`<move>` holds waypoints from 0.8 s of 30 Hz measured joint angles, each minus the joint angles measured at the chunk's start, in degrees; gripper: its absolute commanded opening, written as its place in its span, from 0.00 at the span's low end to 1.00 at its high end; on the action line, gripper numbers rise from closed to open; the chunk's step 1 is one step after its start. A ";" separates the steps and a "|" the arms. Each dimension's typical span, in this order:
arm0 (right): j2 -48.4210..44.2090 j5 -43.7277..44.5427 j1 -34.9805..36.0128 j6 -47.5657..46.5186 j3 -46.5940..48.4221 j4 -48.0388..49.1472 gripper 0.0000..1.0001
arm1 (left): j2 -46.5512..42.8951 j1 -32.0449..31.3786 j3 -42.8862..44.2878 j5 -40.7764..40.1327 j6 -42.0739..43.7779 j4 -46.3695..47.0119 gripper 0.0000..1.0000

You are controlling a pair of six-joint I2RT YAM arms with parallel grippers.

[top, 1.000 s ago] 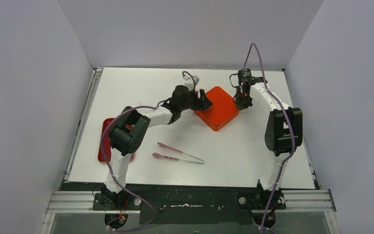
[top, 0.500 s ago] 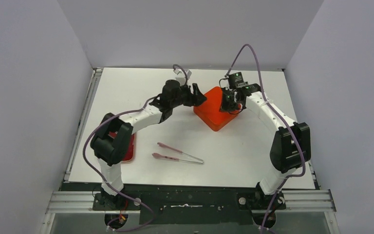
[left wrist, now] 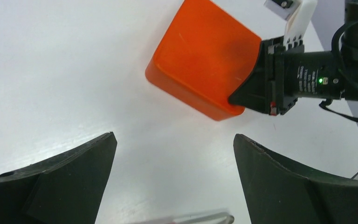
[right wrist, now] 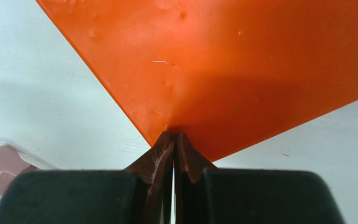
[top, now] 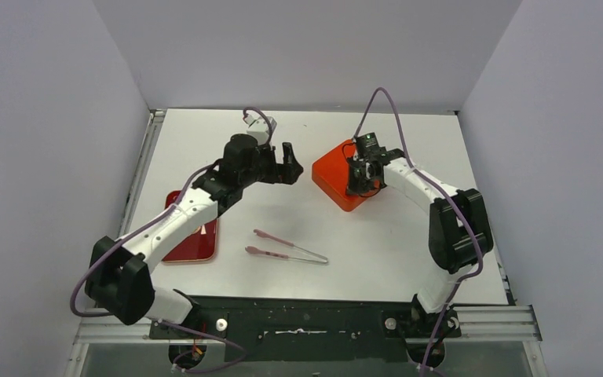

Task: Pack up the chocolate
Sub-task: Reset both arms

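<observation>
No chocolate shows in any view. An orange square box (top: 339, 179) lies on the white table at the back centre. My right gripper (top: 359, 182) is shut, its tips (right wrist: 174, 136) pressed against a corner of the orange top (right wrist: 242, 60). The left wrist view shows that same gripper (left wrist: 235, 99) at the box's right corner (left wrist: 200, 60). My left gripper (top: 292, 166) is open just left of the box and apart from it, with only bare table between its fingers (left wrist: 74, 163).
Pink tongs (top: 286, 250) lie on the table in front of the box, blurred at the bottom of the left wrist view (left wrist: 191, 218). A red tray (top: 196, 238) sits at the left, partly under the left arm. Walls close in on three sides.
My left gripper has let go of the orange box, opened wide and drawn back to the left. The right gripper moved left and down onto the box's corner.
</observation>
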 measured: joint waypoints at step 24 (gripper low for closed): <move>-36.04 3.08 4.24 -0.04 0.83 -11.91 1.00 | -42.88 -0.79 -5.68 -10.51 -0.15 -27.65 0.97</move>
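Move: The orange chocolate box, its lid on, lies with its middle about 7 cm ahead of the right hand and 3 cm lower; the shut fingers are at its near corner. From the left hand it is some 17 cm to the right, 6 cm ahead and 18 cm below. The tongs lie about 15 cm back and 18 cm left of the right hand; the red tray is roughly 29 cm left, 8 cm back and 21 cm below the left hand. The closed chocolate box is left alone as the right fingertips lift off the near corner of its lid: that hand climbs about 20 cm while drawing back some 8 cm, opening from shut to wide and tipping its fingers up roughly 25 degrees. The left, already empty and open, retreats from the box, back and to its left, rising in the later part. ##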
